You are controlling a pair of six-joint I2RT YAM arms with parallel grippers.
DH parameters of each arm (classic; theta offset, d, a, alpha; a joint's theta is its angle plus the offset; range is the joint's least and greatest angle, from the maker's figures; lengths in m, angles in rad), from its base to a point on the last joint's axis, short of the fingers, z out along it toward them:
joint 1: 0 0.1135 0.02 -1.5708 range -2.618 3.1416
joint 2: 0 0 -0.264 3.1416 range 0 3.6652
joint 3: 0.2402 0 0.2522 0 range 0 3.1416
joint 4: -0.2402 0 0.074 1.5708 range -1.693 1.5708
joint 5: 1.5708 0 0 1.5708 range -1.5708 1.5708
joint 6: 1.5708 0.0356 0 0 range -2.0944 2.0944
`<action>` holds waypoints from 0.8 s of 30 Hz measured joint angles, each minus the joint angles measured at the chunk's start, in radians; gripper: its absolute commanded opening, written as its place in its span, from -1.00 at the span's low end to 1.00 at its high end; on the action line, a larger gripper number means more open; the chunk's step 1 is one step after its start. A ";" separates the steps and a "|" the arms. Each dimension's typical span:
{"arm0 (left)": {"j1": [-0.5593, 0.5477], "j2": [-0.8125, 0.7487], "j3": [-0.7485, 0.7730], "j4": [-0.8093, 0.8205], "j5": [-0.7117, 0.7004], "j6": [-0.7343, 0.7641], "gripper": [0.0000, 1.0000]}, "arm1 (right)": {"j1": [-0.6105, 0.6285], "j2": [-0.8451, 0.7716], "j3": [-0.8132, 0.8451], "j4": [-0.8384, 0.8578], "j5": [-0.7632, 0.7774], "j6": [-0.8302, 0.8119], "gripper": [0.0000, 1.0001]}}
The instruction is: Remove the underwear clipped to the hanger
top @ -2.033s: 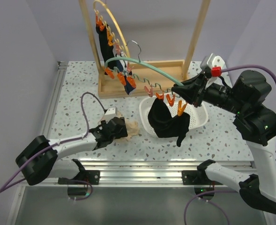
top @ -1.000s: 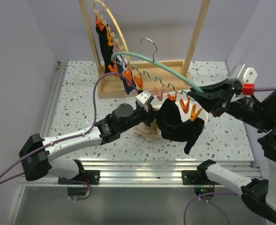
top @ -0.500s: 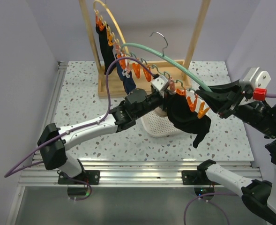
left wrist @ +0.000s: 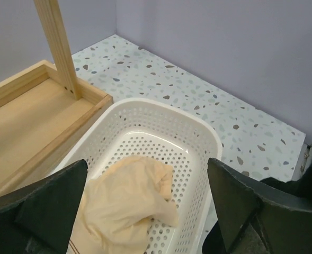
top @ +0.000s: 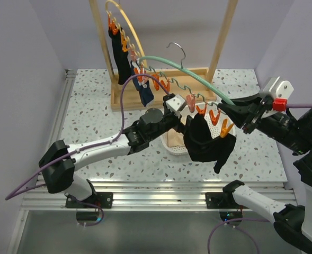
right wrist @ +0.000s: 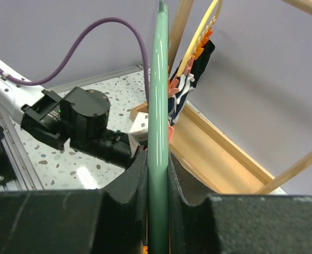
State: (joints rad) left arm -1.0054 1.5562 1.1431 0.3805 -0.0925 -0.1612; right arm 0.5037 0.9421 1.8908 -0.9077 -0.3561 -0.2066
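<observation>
My right gripper (top: 234,112) is shut on the bar of the green hanger (right wrist: 158,106) and holds it in the air over the table. A black underwear (top: 204,144) hangs from the hanger's orange clips, and a navy one with white trim (top: 144,93) is clipped to the yellow hoop hanger. My left gripper (left wrist: 146,174) stands open above the white basket (left wrist: 198,119), nothing between its fingers (left wrist: 44,206). A pale beige underwear (left wrist: 121,203) lies crumpled inside the basket, just under the jaws. In the top view the left gripper (top: 178,120) sits beside the hanging black piece.
A wooden rack (top: 161,79) stands at the back of the table. A yellow hoop hanger (top: 125,32) with orange clips and a long black garment (top: 118,53) hangs from it. The left arm's purple cable (top: 121,106) loops over the table.
The left gripper has opened and let the beige underwear drop into the basket. The right arm has raised the hanger a little and shifted it right.
</observation>
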 measured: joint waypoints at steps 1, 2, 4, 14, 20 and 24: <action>0.000 -0.023 -0.027 -0.001 -0.003 0.001 0.99 | 0.000 0.000 -0.001 0.000 0.000 0.000 -1.00; 0.000 -0.050 -0.055 -0.001 -0.007 0.002 1.00 | 0.000 0.000 -0.002 0.000 0.000 -0.001 -1.00; 0.000 -0.120 -0.113 -0.006 -0.017 0.004 1.00 | 0.000 0.000 -0.002 0.001 0.000 -0.001 -1.00; 0.000 -0.458 -0.361 -0.044 -0.047 0.003 1.00 | 0.000 0.028 -0.057 0.025 -0.024 0.007 -1.00; 0.000 -0.709 -0.554 -0.125 -0.097 -0.043 1.00 | 0.000 0.123 -0.110 0.079 -0.115 0.043 -1.00; 0.000 -0.961 -0.619 -0.164 -0.108 -0.093 1.00 | 0.000 0.219 -0.133 0.130 -0.184 0.081 -1.00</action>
State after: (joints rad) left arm -1.0054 0.5957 0.5240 0.2161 -0.2008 -0.2543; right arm 0.5037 1.1614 1.7580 -0.7780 -0.5404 -0.1257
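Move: The black underwear, still clipped on the green hanger, hangs about 12 cm back and 3 cm to the right of the empty left hand, roughly level with it. Below that hand lie the dropped beige underwear, some 25 cm straight down, and the basket's middle, about 2 cm farther out and 4 cm to the right. From the right hand, which holds the hanger, the basket is about 14 cm ahead and 50 cm down; the black underwear hangs some 22 cm below it and 2 cm left. The green hanger with the black underwear is swung in over the basket: the right hand keeps its grip and, after a short pause, goes forward, left and down, about 7 cm each way, tipping down some 15 degrees and turning a little counter-clockwise. The left hand, already wide open and empty, draws off left and back by about 20 cm, away from the basket, its fingers staying open. ##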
